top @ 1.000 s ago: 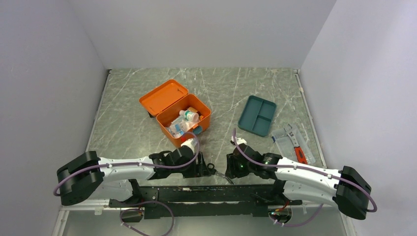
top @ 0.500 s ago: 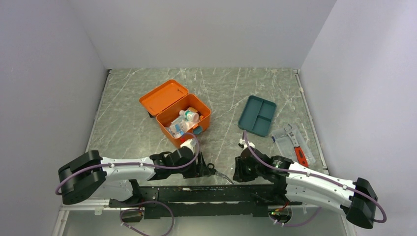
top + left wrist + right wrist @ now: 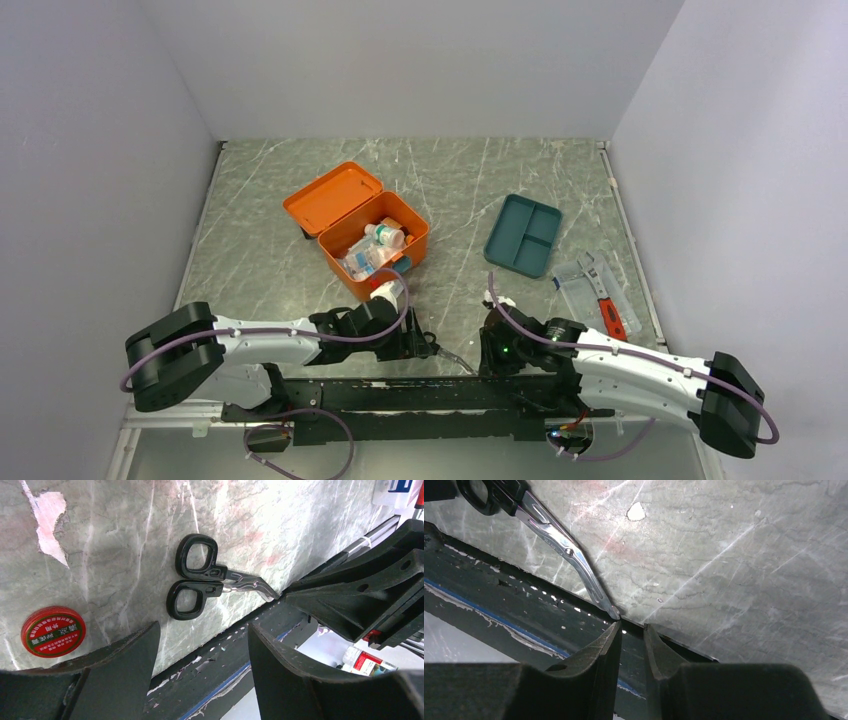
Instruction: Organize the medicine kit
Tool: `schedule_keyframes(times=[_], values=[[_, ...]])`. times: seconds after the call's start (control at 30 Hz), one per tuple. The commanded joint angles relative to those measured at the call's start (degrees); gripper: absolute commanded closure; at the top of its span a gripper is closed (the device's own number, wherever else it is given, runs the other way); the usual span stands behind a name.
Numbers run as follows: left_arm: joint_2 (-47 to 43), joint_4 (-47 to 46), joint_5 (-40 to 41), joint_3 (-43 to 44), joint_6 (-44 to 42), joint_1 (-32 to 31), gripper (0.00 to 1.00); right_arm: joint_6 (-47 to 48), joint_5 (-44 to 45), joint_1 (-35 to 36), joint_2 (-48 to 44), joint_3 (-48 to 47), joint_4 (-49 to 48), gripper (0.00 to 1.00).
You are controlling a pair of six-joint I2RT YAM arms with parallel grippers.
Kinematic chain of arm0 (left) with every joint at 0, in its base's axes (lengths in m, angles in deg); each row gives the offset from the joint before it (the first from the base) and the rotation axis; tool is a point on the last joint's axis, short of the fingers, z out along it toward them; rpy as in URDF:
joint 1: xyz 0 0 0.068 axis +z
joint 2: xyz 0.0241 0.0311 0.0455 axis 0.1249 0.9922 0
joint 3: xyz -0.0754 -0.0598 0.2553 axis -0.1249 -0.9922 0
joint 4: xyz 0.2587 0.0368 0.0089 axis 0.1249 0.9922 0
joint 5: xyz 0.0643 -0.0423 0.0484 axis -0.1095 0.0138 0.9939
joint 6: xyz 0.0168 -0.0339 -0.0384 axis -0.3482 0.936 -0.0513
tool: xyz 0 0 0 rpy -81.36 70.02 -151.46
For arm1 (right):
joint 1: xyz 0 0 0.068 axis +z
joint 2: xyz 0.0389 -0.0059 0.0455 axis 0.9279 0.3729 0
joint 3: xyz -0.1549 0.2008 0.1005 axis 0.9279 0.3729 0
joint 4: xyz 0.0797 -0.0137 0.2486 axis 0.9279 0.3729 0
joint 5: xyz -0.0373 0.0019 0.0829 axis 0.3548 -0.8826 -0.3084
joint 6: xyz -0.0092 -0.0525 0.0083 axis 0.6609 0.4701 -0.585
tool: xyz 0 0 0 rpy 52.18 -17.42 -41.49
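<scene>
The medicine kit [image 3: 375, 242] is an orange box standing open, its lid [image 3: 333, 196] laid back and bottles and packets inside. Black-handled scissors [image 3: 196, 582] lie flat at the table's near edge, with the blades [image 3: 566, 550] pointing along that edge. My left gripper [image 3: 202, 630] hovers open just short of the handles and holds nothing. My right gripper [image 3: 631, 625] sits at the blade tip. Its jaws are narrowed to a slim gap with nothing between them, and the tip lies just beyond the left fingertip. In the top view both grippers [image 3: 425, 348] [image 3: 487, 352] flank the scissors [image 3: 452, 358].
A round red tin [image 3: 53, 631] lies on the table left of the scissors. A teal divided tray [image 3: 523, 234] sits at the right, and a clear packet with an orange-handled tool [image 3: 598, 290] lies beyond it. The black rail [image 3: 524, 615] runs along the near edge.
My right gripper has shifted right and back toward the near edge, and its jaws have narrowed. The left arm has barely moved. The scissors lie where they were.
</scene>
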Motion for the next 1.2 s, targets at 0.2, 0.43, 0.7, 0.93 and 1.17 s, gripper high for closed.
schedule_keyframes(times=[0.2,0.43,0.7,0.93,1.17], values=[[0.00,-0.01,1.23,1.00,-0.18,-0.31,0.29,-1.14,0.19,0.76,-0.58,0.02,-3.99,0.74],[-0.29,0.27,1.23,1.03,-0.21,-0.31,0.29,-1.42,0.93,0.78,0.99,0.28,-5.53,0.74],[-0.58,0.16,1.28,0.65,-0.09,-0.30,0.28,-1.76,1.51,0.87,2.85,0.78,-6.29,0.80],[-0.39,0.34,1.23,0.94,-0.36,-0.22,0.28,-2.83,1.91,0.89,3.77,1.43,-5.72,0.93],[0.66,0.49,1.26,1.88,-1.02,-0.24,0.27,-4.53,1.34,1.28,4.36,3.52,-8.54,1.00]])
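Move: Just off the right fingertips, the scissors' blade tip lies some 2 cm to their left, with the middle of the scissors about 7 cm left, 4 cm ahead and 1 cm below. A red tin sits roughly 19 cm left and 6 cm ahead. The orange kit box is about 23 cm left and 26 cm ahead, the teal tray some 8 cm right and 28 cm ahead. For the left hand, the scissors' middle is about 6 cm right, 2 cm back and 3 cm below. Easing left and a touch forward, about 1.5 cm in all, the right hand brings its part-open, down-pointing fingers around the scissors' blade tip. It rises a hair, then sinks to roughly half a centimetre under its starting height while the fingers close fully, pinching the very end of the blades near the table's front edge. ##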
